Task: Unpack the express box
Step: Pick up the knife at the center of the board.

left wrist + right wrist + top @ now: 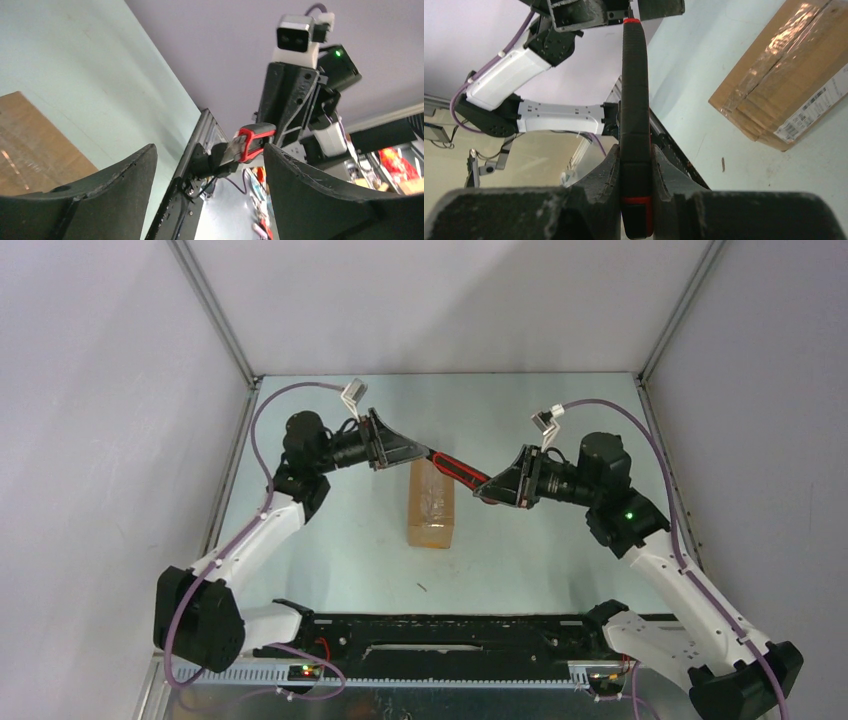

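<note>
The express box [431, 505], a brown taped carton, lies lengthways in the middle of the table; its white label [816, 105] shows on one side in the right wrist view. Above its far end a red-and-black utility knife [458, 468] hangs in the air between the two arms. My right gripper [492, 488] is shut on the knife's handle [634, 100]. My left gripper [425, 452] is open at the knife's other end, its fingers wide apart, and the knife tip [252, 140] sits just beyond them, touching neither. The box [30, 135] lies below the left gripper [209, 150].
A black rail [440, 635] runs along the near edge between the arm bases. Grey enclosure walls and a metal frame post [215, 310] bound the table on three sides. A small dark speck [424, 587] lies in front of the box.
</note>
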### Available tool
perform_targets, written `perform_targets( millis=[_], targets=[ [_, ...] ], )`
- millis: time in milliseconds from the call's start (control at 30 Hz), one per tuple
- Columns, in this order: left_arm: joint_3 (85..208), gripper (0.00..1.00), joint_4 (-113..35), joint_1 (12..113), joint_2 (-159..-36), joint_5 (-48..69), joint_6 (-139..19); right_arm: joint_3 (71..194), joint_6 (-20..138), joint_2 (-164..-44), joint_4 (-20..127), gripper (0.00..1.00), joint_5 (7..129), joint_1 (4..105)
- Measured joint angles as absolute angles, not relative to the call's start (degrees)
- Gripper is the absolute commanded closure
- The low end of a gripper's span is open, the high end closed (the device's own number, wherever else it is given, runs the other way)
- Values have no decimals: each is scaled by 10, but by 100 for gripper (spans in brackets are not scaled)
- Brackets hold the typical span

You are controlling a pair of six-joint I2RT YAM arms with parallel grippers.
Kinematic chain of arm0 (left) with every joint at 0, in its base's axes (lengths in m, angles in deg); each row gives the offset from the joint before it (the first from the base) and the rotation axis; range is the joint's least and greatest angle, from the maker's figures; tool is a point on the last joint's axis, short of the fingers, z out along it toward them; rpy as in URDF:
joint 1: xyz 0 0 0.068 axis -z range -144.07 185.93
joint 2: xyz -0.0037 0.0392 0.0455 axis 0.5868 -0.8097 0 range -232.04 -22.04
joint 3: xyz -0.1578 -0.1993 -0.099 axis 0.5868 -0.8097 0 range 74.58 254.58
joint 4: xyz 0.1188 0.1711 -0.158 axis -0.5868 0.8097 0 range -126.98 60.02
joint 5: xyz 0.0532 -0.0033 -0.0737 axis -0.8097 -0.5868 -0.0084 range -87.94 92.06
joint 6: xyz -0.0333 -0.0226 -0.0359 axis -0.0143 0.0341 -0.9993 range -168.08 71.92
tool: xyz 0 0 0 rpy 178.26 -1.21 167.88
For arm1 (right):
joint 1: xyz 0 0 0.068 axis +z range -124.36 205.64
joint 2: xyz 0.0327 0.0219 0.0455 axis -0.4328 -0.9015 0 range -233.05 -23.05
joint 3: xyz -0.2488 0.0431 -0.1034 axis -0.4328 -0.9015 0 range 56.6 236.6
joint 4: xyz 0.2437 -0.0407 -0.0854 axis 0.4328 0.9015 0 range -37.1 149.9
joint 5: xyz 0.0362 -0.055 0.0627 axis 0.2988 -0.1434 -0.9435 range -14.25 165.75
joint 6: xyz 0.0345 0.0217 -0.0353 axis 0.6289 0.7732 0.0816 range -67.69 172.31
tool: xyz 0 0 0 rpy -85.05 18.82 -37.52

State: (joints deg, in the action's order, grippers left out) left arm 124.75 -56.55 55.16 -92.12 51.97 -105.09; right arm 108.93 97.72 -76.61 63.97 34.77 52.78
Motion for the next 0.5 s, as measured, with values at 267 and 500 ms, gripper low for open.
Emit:
perform_targets(
  millis=[267, 500],
  targets=[
    [1248, 32, -597, 556, -921, 612, -1049, 1109, 940, -777, 687, 100, 300, 528],
    [1248, 42, -615, 594, -921, 648, -1050, 1137, 910, -781, 714, 100, 270, 528]
  ],
)
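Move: The knife, rear part in the right fingers, has its middle roughly 7 cm to the left hand's right and 5 cm back, near its height; its front end is close to the left fingertips. From the right hand, that middle lies about 3 cm ahead and 4 cm left. The box lies some 8 cm ahead of the left hand, 3 cm to its right and 25 cm below. Left hand swings back about 6 cm, turning clockwise towards the knife, fingers part-closing; right, still gripping it, eases back. ##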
